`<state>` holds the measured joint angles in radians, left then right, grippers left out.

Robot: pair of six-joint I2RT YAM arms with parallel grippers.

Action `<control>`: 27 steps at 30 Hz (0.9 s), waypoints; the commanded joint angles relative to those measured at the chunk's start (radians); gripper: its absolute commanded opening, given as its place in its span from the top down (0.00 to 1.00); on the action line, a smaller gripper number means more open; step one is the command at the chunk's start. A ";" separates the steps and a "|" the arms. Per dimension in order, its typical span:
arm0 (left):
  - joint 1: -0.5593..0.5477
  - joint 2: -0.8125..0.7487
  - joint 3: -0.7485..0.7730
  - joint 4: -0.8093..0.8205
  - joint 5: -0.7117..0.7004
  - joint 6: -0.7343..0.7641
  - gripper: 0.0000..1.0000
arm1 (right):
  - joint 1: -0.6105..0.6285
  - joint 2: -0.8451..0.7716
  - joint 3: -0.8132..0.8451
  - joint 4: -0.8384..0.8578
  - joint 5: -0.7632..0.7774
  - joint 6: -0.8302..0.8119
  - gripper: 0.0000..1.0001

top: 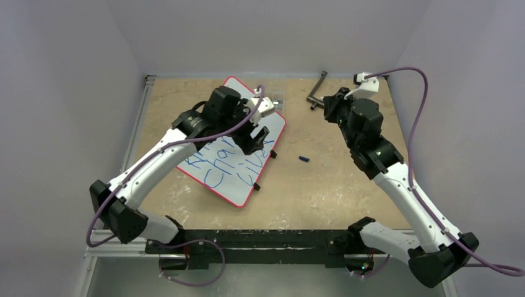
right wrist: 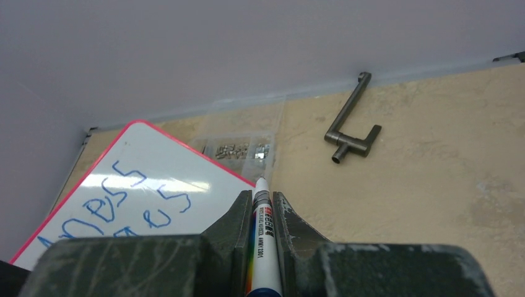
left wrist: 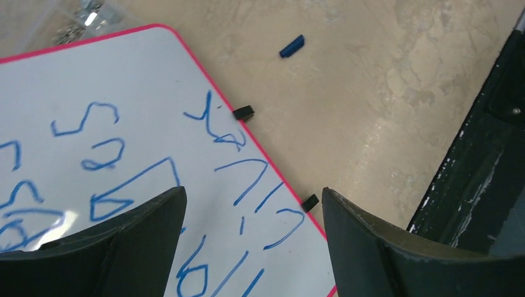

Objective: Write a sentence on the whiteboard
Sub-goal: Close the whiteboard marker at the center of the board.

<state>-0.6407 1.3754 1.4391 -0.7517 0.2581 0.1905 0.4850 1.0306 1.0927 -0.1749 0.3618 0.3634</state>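
The whiteboard (top: 241, 93), white with a thin red rim, lies tilted on the table left of centre. The sentence (top: 229, 164), in slanted blue handwriting, covers much of it. My left gripper (top: 257, 139) hovers above the board's right part, open and empty. In the left wrist view the left gripper (left wrist: 252, 193) frames the blue sentence (left wrist: 99, 117) on the whiteboard (left wrist: 142, 68). My right gripper (right wrist: 260, 195) is shut on a white marker (right wrist: 265, 241), which points toward the board's far corner. The right gripper (top: 326, 111) stays off the board, at the back right of it.
A small blue cap (top: 303, 159) lies on the table right of the board. A grey metal handle (top: 317, 90) rests near the back wall. A clear compartment box (right wrist: 244, 148) sits by the board's far corner. Black clips (left wrist: 243, 112) stick out from the rim.
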 commanded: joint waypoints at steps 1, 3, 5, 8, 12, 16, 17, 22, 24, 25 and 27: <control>-0.091 0.124 0.116 0.005 0.103 0.091 0.22 | -0.023 0.002 0.120 -0.048 0.052 -0.025 1.00; -0.131 0.198 0.161 0.005 0.128 0.109 0.23 | -0.024 0.003 0.152 -0.067 0.061 -0.029 1.00; -0.168 0.274 0.210 0.002 0.129 0.130 0.25 | -0.025 -0.003 0.181 -0.086 0.084 -0.035 1.00; -0.205 0.398 0.292 -0.006 0.123 0.142 0.28 | -0.025 -0.020 0.223 -0.113 0.122 -0.043 1.00; -0.223 0.569 0.408 -0.007 0.119 0.113 0.34 | -0.026 -0.048 0.275 -0.137 0.125 -0.054 1.00; -0.235 0.716 0.565 -0.043 0.091 0.077 0.41 | -0.025 -0.082 0.297 -0.140 0.114 -0.062 1.00; -0.239 0.749 0.596 -0.051 0.080 0.077 0.42 | -0.025 -0.091 0.298 -0.140 0.108 -0.065 1.00; -0.255 0.888 0.723 -0.080 0.050 0.056 0.47 | -0.025 -0.124 0.287 -0.137 0.075 -0.068 1.00; -0.259 0.928 0.759 -0.090 0.028 0.050 0.49 | -0.025 -0.131 0.278 -0.135 0.063 -0.069 1.00; -0.261 0.944 0.772 -0.094 0.019 0.046 0.49 | -0.026 -0.133 0.276 -0.134 0.059 -0.069 1.00; -0.264 0.982 0.794 -0.100 -0.009 0.038 0.51 | -0.025 -0.135 0.272 -0.133 0.049 -0.067 1.00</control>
<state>-0.8917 2.3100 2.1544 -0.8253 0.2985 0.2554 0.4637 0.9016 1.3540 -0.3225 0.4446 0.3122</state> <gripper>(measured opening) 0.504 0.092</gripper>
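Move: The marker cap lies on the table about 22 cm to the left hand's right, 5 cm ahead and roughly 24 cm below. The whiteboard's middle is some 12 cm to that hand's left and 12 ahead, and the black clip on the board's near-right edge about 9 cm to its right and 7 ahead, both at table level. From the right hand, still gripping the marker, the cap is about 3 cm left, 2 back and 33 below. Rightward first and then ever more steeply down, the left hand leaves the whiteboard for the marker cap, going about 20 cm right and 15 down with a little forward at the end. It turns some 20 degrees clockwise, tips further down, and half closes its wide-open fingers. The right hand keeps the marker and lifts away, up with some back and right, tilting its tip upward. ##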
